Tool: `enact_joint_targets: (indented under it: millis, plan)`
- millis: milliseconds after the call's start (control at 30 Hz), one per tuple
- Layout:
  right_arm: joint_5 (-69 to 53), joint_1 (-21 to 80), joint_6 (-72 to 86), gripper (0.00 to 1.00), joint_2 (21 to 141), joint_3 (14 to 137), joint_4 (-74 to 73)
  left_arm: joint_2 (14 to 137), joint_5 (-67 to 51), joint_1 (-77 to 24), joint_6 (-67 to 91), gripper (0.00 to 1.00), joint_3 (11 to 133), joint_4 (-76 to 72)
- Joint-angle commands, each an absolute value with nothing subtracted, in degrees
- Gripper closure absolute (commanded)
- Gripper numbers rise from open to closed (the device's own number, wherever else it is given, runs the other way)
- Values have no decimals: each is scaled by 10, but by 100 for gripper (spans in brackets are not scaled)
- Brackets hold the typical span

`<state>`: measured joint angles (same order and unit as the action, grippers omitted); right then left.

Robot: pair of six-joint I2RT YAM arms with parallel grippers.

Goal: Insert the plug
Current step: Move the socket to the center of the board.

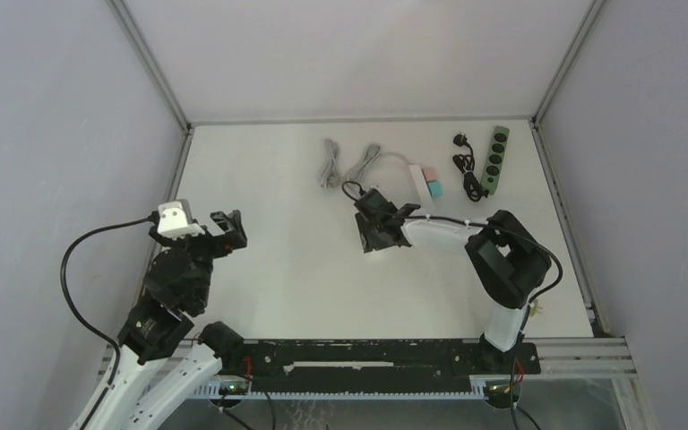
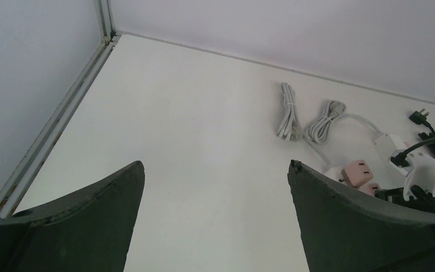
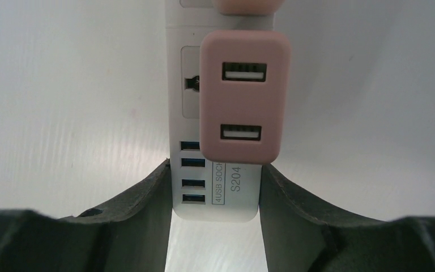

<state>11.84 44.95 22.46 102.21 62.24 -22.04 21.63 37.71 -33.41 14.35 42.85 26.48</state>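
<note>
A white power strip with several USB ports lies on the table, and my right gripper is shut on its near end, one finger pressed against each side. A pink two-port adapter plug sits on the strip's socket face just beyond the fingers. From above, the right gripper reaches left and back to the strip, which carries two pink adapters. My left gripper hangs open over bare table at the left, its fingers wide apart with nothing between them.
A green power strip with a coiled black cord and black plug lies at the back right. Two bundled grey cables lie behind the white strip. Grey walls close in the table at the left, back and right.
</note>
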Motion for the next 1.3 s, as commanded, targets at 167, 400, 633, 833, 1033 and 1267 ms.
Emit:
enact_joint_targets:
  millis: [167,400,633,833,1033,1267]
  plan:
    - [99,369,145,54,1081,731,-166,205,378,-318,126,0,417,238]
    - [84,355,134,40,1113,782,-175,203,377,-313,126,0,415,238]
    - [80,357,136,23,1076,778,-196,200,374,-312,126,0,415,238]
    - [74,355,130,15,1016,768,-212,194,375,-311,126,0,414,239]
    - [105,323,112,13,950,760,-230,190,374,-311,126,0,413,239]
    - [132,219,116,13,926,758,-242,189,374,-311,126,0,412,240]
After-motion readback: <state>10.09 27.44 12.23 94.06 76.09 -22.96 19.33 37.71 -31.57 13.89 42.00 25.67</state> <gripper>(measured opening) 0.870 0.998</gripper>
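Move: The right fingers already hold the near end of the white socket down at table height; the socket's middle is about 5 cm ahead and 1 cm left of this hand. The center of the board is some 11 cm ahead and 2 cm left. The other white strip lies about 20 cm ahead and 10 cm right, a near grey cord bundle roughly 27 cm ahead and 3 cm left. From the left hand, the board's center is about 17 cm ahead, 28 cm right and 28 cm below. Still pinching the socket's near end, the right hand slides it forward over the table by about 9 cm, level and slowing to a stop. The fingers then open and let go, and the hand rises some 14 cm, fingertips tilting up and outward nearly 20 degrees, swinging right and a little farther forward towards the other white strip as it climbs. ##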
